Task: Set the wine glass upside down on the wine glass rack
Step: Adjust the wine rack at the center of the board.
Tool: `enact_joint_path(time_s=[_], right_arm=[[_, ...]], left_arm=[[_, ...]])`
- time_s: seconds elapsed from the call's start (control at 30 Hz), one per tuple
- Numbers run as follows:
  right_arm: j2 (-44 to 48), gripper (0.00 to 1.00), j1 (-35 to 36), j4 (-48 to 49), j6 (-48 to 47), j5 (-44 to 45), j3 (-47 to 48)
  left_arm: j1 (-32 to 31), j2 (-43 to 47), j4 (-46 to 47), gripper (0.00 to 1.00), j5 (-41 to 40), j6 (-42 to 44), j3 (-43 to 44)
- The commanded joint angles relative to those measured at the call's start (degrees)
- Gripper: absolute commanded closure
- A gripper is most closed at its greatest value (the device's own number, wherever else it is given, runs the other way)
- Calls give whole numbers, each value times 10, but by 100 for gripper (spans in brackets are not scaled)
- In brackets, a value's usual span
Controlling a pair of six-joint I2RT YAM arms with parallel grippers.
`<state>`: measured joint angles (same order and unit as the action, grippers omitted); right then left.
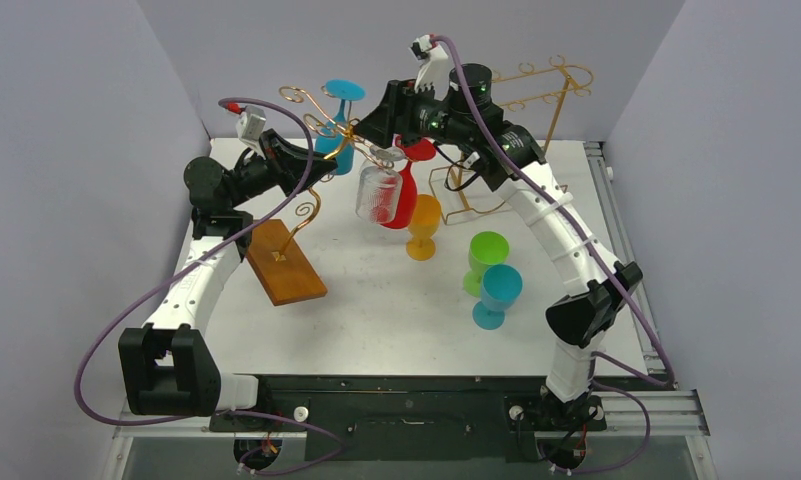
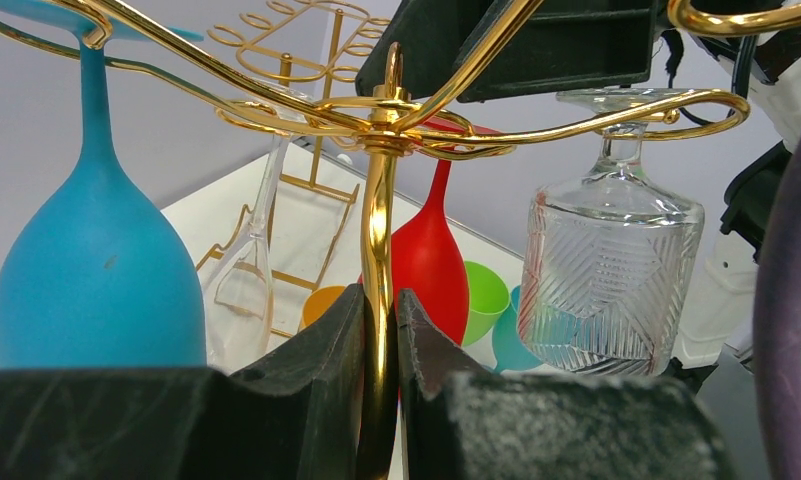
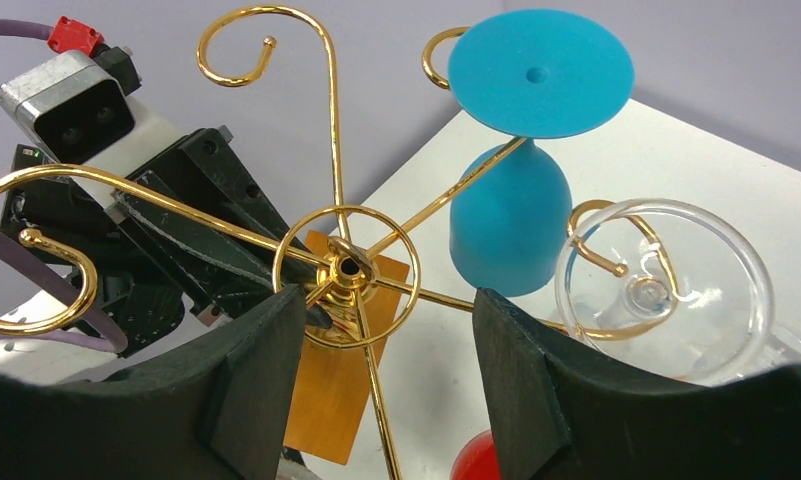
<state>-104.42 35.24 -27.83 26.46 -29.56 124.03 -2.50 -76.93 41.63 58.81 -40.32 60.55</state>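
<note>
The gold wine glass rack (image 1: pixel 284 262) leans, its wooden base tilted on the table. My left gripper (image 1: pixel 328 165) is shut on its stem (image 2: pixel 380 250). A clear ribbed wine glass (image 1: pixel 378 192) hangs upside down from a curled arm, its foot caught in the curl (image 3: pixel 666 290); it also shows in the left wrist view (image 2: pixel 609 280). A blue glass (image 1: pixel 341 120) and a red glass (image 1: pixel 408 190) hang upside down from other arms. My right gripper (image 1: pixel 374 128) is open and empty just above the rack's hub (image 3: pixel 346 268), left of the clear glass.
An orange glass (image 1: pixel 424 226), a green glass (image 1: pixel 487 256) and a teal glass (image 1: pixel 498 295) stand upright on the table right of the rack. A taller gold wire frame rack (image 1: pixel 536 100) stands at the back right, behind my right arm.
</note>
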Motion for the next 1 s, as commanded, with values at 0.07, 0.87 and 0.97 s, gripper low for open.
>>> enact_joint_path(time_s=[0.07, 0.87, 0.97], right_arm=[[-19, 43, 10, 58, 21, -54, 22], [-41, 100, 19, 98, 26, -68, 33], [-45, 100, 25, 80, -1, -58, 47]], left_arm=[[3, 51, 105, 100, -39, -27, 39], [3, 45, 99, 98, -48, -19, 28], [3, 43, 93, 93, -45, -14, 23]])
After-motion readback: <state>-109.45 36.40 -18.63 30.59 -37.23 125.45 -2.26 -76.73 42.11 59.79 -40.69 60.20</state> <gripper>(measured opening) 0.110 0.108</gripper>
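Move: My left hand is still gripping the rack's stem, and the hub loop at the top of that stem is about 8 cm above it, roughly 1 cm ahead and 1 cm right. From my open right hand that loop is some 4 cm to the left, level with it and straight across. The hanging blue glass is about 10 cm ahead, 5 cm left and 6 cm lower; the cut-glass tumbler hangs about 7 cm back, 2 cm right and 6 cm lower. I reach left with my right hand, about 3.5 cm to the hub loop, turning it some 10 degrees, mostly counter-clockwise, as it goes. Its fingers close from just over half open and pinch the loop on top of the hub, while my left hand stays put and keeps its grip on the stem just below. ##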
